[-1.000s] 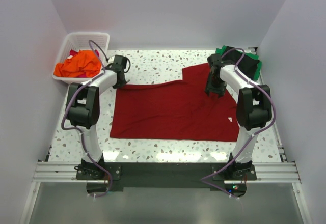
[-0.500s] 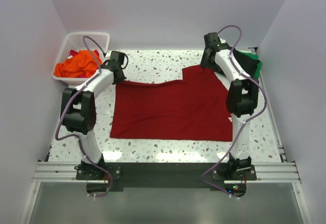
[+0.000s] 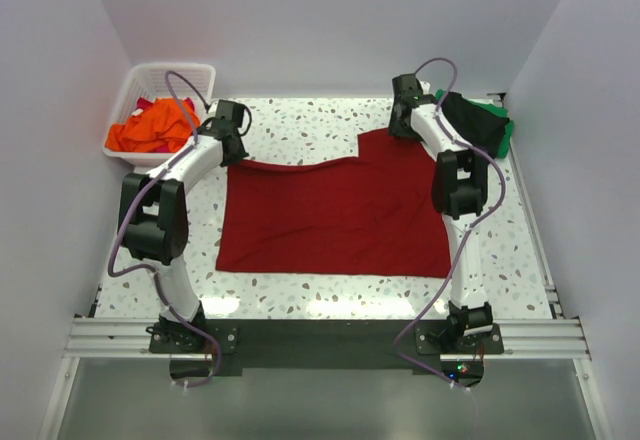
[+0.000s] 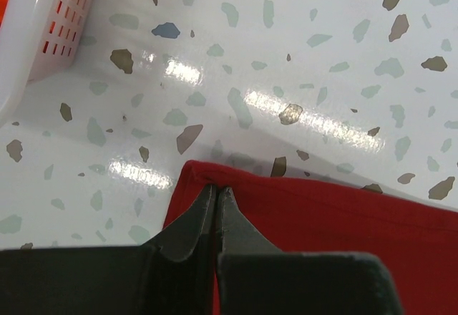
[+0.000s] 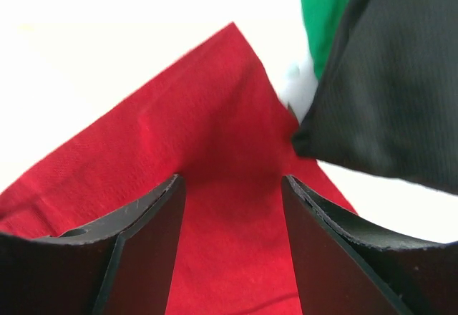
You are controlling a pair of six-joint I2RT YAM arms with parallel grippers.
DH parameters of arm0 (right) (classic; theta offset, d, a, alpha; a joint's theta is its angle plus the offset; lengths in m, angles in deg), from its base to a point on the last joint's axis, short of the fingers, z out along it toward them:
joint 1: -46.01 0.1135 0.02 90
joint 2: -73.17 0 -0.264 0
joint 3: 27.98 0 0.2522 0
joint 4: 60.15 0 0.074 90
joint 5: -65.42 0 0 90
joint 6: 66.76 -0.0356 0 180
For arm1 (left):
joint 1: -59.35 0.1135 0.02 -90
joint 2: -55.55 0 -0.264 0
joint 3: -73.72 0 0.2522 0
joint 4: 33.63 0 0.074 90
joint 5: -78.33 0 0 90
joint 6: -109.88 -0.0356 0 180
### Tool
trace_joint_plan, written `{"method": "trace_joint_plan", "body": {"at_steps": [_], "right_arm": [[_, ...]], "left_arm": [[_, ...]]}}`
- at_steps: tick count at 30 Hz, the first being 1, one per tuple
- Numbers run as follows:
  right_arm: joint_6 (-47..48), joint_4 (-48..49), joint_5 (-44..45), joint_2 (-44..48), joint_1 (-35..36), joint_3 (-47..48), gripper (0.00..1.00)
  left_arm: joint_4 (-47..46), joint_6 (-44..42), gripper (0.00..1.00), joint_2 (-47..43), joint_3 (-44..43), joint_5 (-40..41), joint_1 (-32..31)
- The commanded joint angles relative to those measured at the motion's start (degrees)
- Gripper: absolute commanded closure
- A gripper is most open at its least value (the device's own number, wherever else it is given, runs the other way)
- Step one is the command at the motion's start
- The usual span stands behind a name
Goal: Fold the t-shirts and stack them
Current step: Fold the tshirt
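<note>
A dark red t-shirt [image 3: 335,215] lies spread flat on the speckled table. My left gripper [image 3: 232,152] is at its far left corner. In the left wrist view, that gripper [image 4: 217,190] is shut on the folded edge of the dark red t-shirt [image 4: 343,215]. My right gripper [image 3: 400,125] hovers over the shirt's far right corner. The right wrist view shows this gripper [image 5: 232,182] open, with the red cloth [image 5: 179,114] below and between its fingers, not pinched. A black t-shirt [image 5: 401,79] on a green one [image 5: 325,7] lies just to its right.
A white slatted basket [image 3: 205,68] stands at the back left with an orange t-shirt [image 3: 150,130] heaped in it; its wall [image 4: 43,36] is close to my left gripper. The black and green t-shirts [image 3: 480,125] sit at the back right corner, against the wall.
My right arm has swung from the shirt's right side out to its far right corner, and its fingers stand a little wider. My left gripper stays shut on its corner, barely moved.
</note>
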Motion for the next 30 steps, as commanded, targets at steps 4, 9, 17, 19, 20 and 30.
{"method": "trace_joint_plan", "body": {"at_steps": [4, 9, 17, 19, 20, 30], "right_arm": [[1.5, 8.0, 2.0, 3.7, -0.3, 0.9, 0.4], [3.3, 8.9, 4.1, 1.2, -0.5, 4.1, 0.39], [4.3, 11.9, 5.4, -0.8, -1.3, 3.7, 0.39], [3.7, 11.0, 4.0, -2.1, -2.3, 4.7, 0.4], [2.7, 10.7, 3.4, -2.5, -2.6, 5.9, 0.4], [-2.3, 9.0, -6.9, -7.3, -7.1, 10.3, 0.43]], "left_arm": [[0.5, -1.9, 1.0, -1.7, -0.1, -0.3, 0.6], [0.6, -1.8, 1.0, -1.6, -0.1, -1.2, 0.6], [0.9, -2.1, 1.0, -1.7, -0.1, -1.1, 0.6], [1.2, -2.0, 1.0, -1.7, -0.1, -1.2, 0.5], [1.4, -2.0, 1.0, -1.6, 0.0, -1.2, 0.5], [1.5, -1.3, 1.0, -1.4, -0.2, -1.4, 0.6]]}}
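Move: The red t-shirt's far right sleeve corner lies about 5 cm ahead of the right hand, 3 cm to its right and roughly 1 cm lower. The black t-shirt, folded on the pile, is centred some 14 cm to the right and 2 cm ahead, with the green t-shirt under it some 16 cm right and 4 cm ahead. From the left hand, that sleeve corner is roughly 42 cm right, 12 cm ahead and 5 cm down. Reach the open right gripper about 5 cm forward over the red t-shirt towards its sleeve corner, rising some 3 cm and tipping the fingers up about 10 degrees. Then swing it about 5 cm right and back down to the starting height, so the fingers straddle the gap between that corner and the pile. Keep the left fingers pinched on the red t-shirt's far left edge. ##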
